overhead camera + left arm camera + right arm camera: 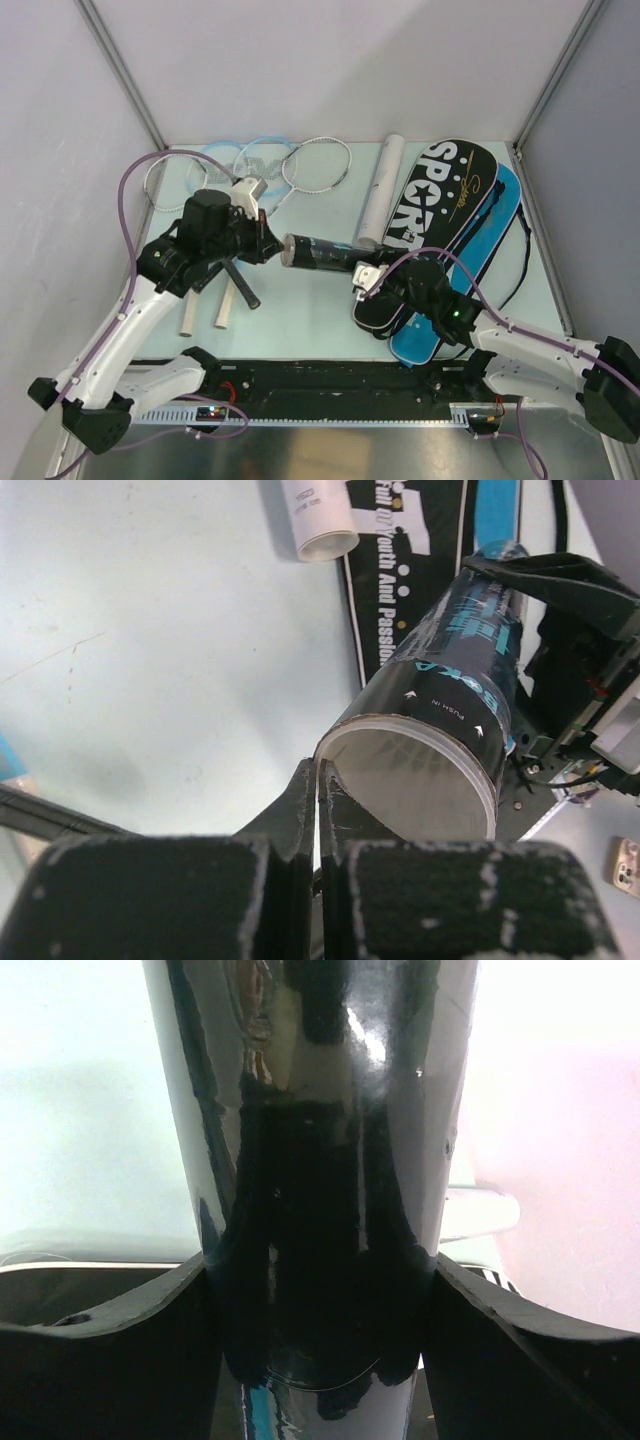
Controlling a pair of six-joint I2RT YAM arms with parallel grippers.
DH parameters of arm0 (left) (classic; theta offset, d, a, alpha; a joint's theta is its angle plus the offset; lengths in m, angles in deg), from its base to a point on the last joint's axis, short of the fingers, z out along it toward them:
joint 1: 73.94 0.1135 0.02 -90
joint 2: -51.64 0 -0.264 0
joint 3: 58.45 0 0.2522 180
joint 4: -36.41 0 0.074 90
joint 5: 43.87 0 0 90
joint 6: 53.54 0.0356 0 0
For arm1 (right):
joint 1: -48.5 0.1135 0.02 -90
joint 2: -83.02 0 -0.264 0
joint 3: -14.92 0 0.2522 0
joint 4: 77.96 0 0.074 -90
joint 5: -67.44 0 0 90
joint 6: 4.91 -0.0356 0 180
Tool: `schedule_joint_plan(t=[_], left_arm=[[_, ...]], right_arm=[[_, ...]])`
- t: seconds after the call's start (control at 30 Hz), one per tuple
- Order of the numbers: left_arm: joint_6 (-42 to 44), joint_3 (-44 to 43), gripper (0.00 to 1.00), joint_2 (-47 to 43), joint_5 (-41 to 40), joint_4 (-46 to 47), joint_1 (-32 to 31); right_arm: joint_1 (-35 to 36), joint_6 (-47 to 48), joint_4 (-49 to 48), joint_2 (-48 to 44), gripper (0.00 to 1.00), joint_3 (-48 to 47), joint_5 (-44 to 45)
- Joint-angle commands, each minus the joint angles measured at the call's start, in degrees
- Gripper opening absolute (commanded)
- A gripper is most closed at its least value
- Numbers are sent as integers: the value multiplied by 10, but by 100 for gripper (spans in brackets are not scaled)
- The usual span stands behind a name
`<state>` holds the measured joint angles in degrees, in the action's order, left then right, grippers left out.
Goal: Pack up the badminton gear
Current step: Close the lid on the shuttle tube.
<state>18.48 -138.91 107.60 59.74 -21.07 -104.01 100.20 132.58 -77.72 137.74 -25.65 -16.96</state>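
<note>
A black tube point(320, 255) with teal print is held tilted above the table's middle. My right gripper point(365, 275) grips its right end, and its fingers press both sides of the glossy tube point(320, 1110). My left gripper point(272, 245) is shut at the tube's left end. In the left wrist view the left gripper point(318, 780) has its tips against the pale rim of the tube point(450, 690); I cannot tell if the rim is pinched. A white tube point(380, 195) lies behind it. Rackets point(255, 160) rest at the back left.
A black "SPORT" bag point(440, 190) lies on a blue bag point(490, 250) at the right, under my right arm. Racket handles point(225, 305) stick out towards the near edge under my left arm. Grey walls close in both sides.
</note>
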Motion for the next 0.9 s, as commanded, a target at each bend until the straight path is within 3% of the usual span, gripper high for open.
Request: schedule_joint_plan(t=[0.0,0.07,0.17,0.3,0.6,0.87], left_arm=[[27,-28,0,17,-55,-31,-21],[29,-32,2,26,-53,-36,-28],[29,-35,23,33,-47,-38,-33],[28,-37,35,31,-49,-38,-38],[19,-40,37,40,-60,-47,-48],[19,-42,37,61,-156,-64,-65]], right_arm=[[12,-2,-87,1,35,-37,-13],[14,-2,-90,7,36,-39,-14],[15,-7,-94,18,35,-39,-17],[17,-12,-101,31,35,-40,-19],[25,-17,-109,67,35,-54,-12],[33,-34,-99,103,35,-78,17]])
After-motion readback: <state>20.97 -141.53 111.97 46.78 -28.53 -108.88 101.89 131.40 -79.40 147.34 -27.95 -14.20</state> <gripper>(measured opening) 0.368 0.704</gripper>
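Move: The open mouth of the shuttle tube is right by the left hand's shut fingertips, its middle about 4 cm to the right, 1 cm back and 1 cm lower. From the right hand, which grips the tube farther along, that mouth is some 18 cm left, 1 cm forward and 8 cm higher. The black racket handle lies about 7 cm forward and 12 cm left of the left hand, some 25 cm below; the white tube is roughly 36 cm ahead and 4 cm left of the right hand, 15 cm below. Still clamping the black shuttle tube, the right hand lowers it about 3 cm and carries it a little left. Beside the rim, the left hand sinks with it by a similar amount while drifting left; its shut fingers part to just over a third, one tip coming in front of the mouth and the other outside the edge, as the hand rolls some 15 degrees, left side rising. Whether these tips touch the rim can't be seen. ##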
